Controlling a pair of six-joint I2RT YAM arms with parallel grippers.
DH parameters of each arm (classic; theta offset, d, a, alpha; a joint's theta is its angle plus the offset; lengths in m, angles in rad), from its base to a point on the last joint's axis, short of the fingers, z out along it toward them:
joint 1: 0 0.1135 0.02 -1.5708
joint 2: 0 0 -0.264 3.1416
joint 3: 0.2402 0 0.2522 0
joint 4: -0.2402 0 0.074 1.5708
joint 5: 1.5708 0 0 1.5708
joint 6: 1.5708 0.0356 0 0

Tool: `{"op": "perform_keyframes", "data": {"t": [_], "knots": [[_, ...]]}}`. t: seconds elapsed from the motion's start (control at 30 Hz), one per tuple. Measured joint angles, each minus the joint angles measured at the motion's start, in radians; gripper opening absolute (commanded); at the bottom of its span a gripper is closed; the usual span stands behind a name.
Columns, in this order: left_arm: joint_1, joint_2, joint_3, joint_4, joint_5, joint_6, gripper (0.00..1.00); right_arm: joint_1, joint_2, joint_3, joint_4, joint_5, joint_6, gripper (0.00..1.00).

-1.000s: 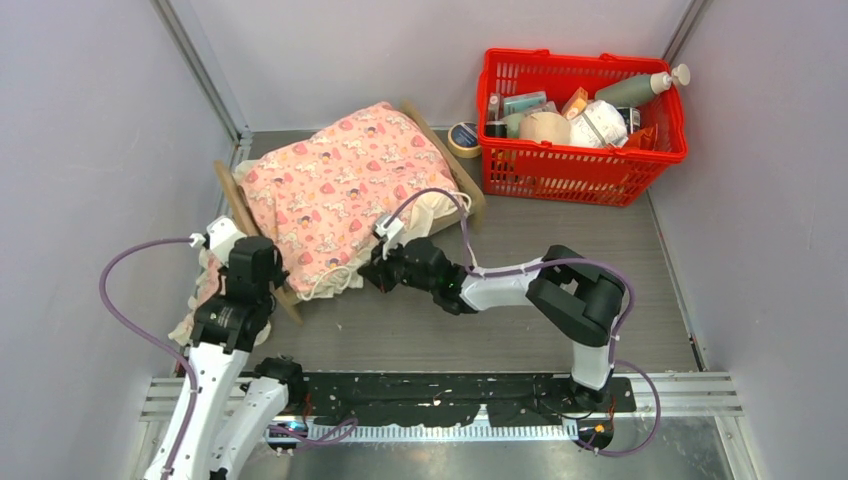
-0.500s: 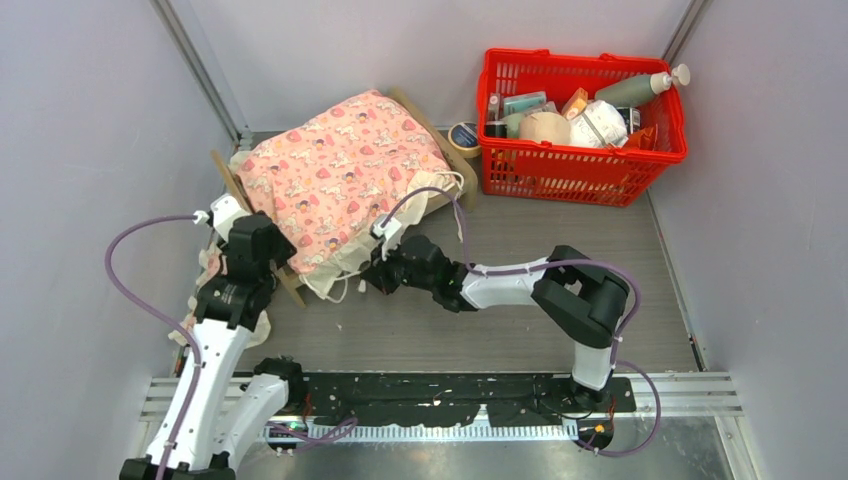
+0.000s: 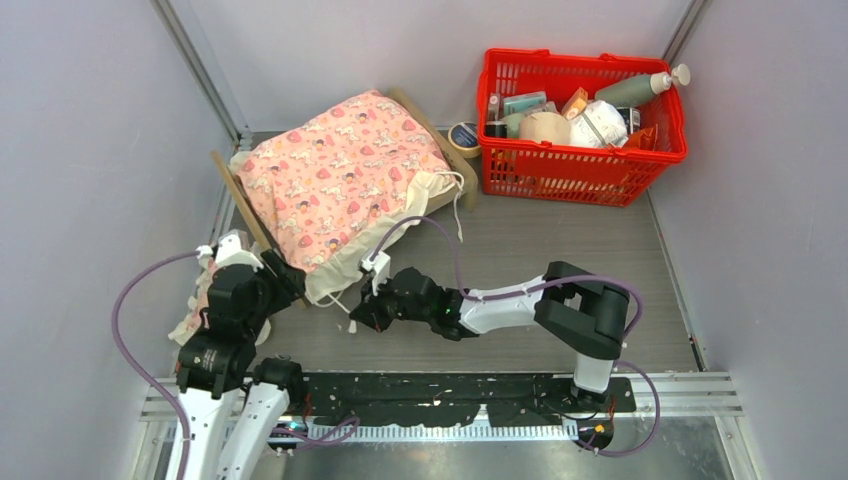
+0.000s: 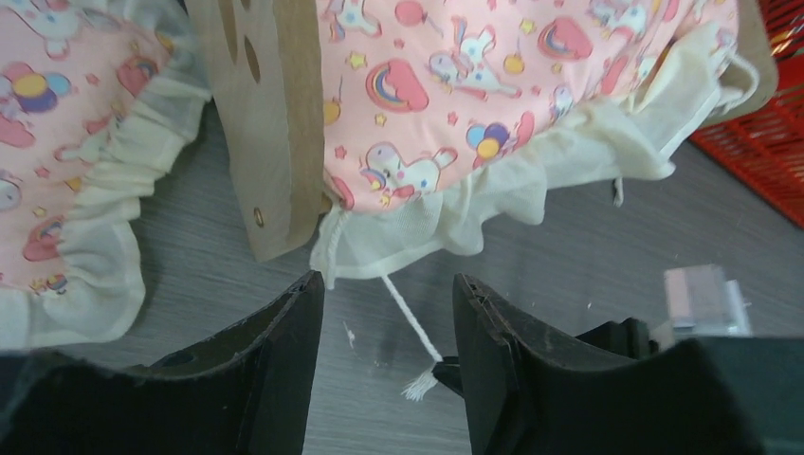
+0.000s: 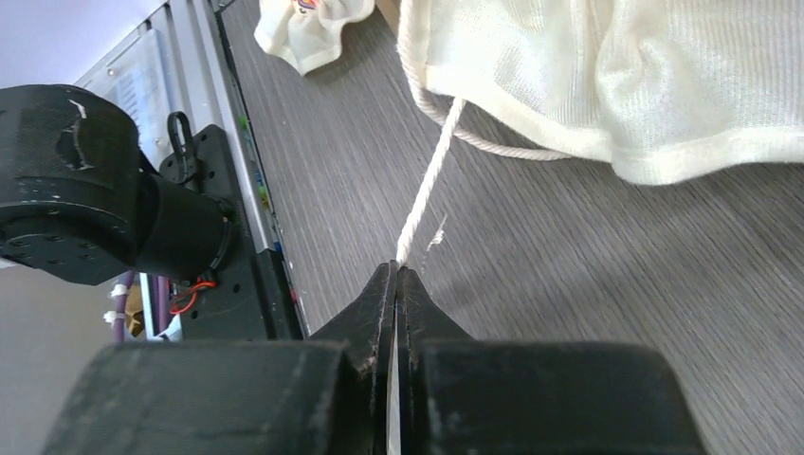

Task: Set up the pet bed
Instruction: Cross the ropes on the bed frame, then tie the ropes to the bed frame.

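Note:
The pet bed (image 3: 243,200) stands at the back left, its plywood headboard (image 4: 275,123) upright. A pink patterned blanket (image 3: 335,185) with a cream frill (image 4: 531,180) covers it and hides the mattress. A small pink frilled pillow (image 3: 203,305) lies left of the headboard. My left gripper (image 3: 288,280) is open just in front of the headboard's near corner, and nothing is between the fingers of the left gripper (image 4: 387,282). My right gripper (image 3: 358,318) is shut on the end of the blanket's white cord (image 5: 431,180), low over the table; the jaws of the right gripper (image 5: 395,271) are pressed together.
A red basket (image 3: 585,170) full of bottles and packets stands at the back right. A tape roll (image 3: 463,138) lies between it and the bed. Grey walls close in left, right and back. A metal rail runs along the near edge.
My left gripper opened and drew back from the headboard toward the near edge. My right gripper pulled the cord toward the near left. The bed had shifted back earlier.

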Motion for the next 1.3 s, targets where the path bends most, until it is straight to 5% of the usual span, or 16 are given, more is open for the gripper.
{"op": "perform_keyframes", "data": {"t": [0.9,1.07,1.3], "knots": [[0.000,-0.144,-0.370,0.116,0.237,-0.205,0.59,0.039,-0.058,0.000,0.074,-0.031,0.057,0.05],[0.000,-0.124,-0.409,0.167,0.292,-0.247,0.52,0.040,-0.058,0.000,0.098,-0.018,0.060,0.05],[0.000,-0.151,-0.431,0.197,0.307,-0.270,0.21,0.042,-0.051,0.000,0.114,-0.008,0.060,0.05]]}}
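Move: The stretch of rope that the right gripper holds near its tassel lies about 8 cm to the left gripper's right, level ahead and some 16 cm below. The cloth corner it comes out of is 3 cm ahead, 5 cm right and 18 cm down. The headboard's near end stands about 4 cm ahead, 1 cm left and 13 cm below. From the right gripper, that rope stretch runs off roughly 3 cm left, 2 cm ahead and slightly below. Bring the open left gripper down about 10 cm, then carry it some 6 cm right as well, past the headboard's near end to the rope, rolling its left side down about 20 degrees; start closing around the rope just in front of the right fingertips. Meanwhile keep the right pinch and raise the rope end about 5 cm, drawing slightly back and left, fingers tilting up. ##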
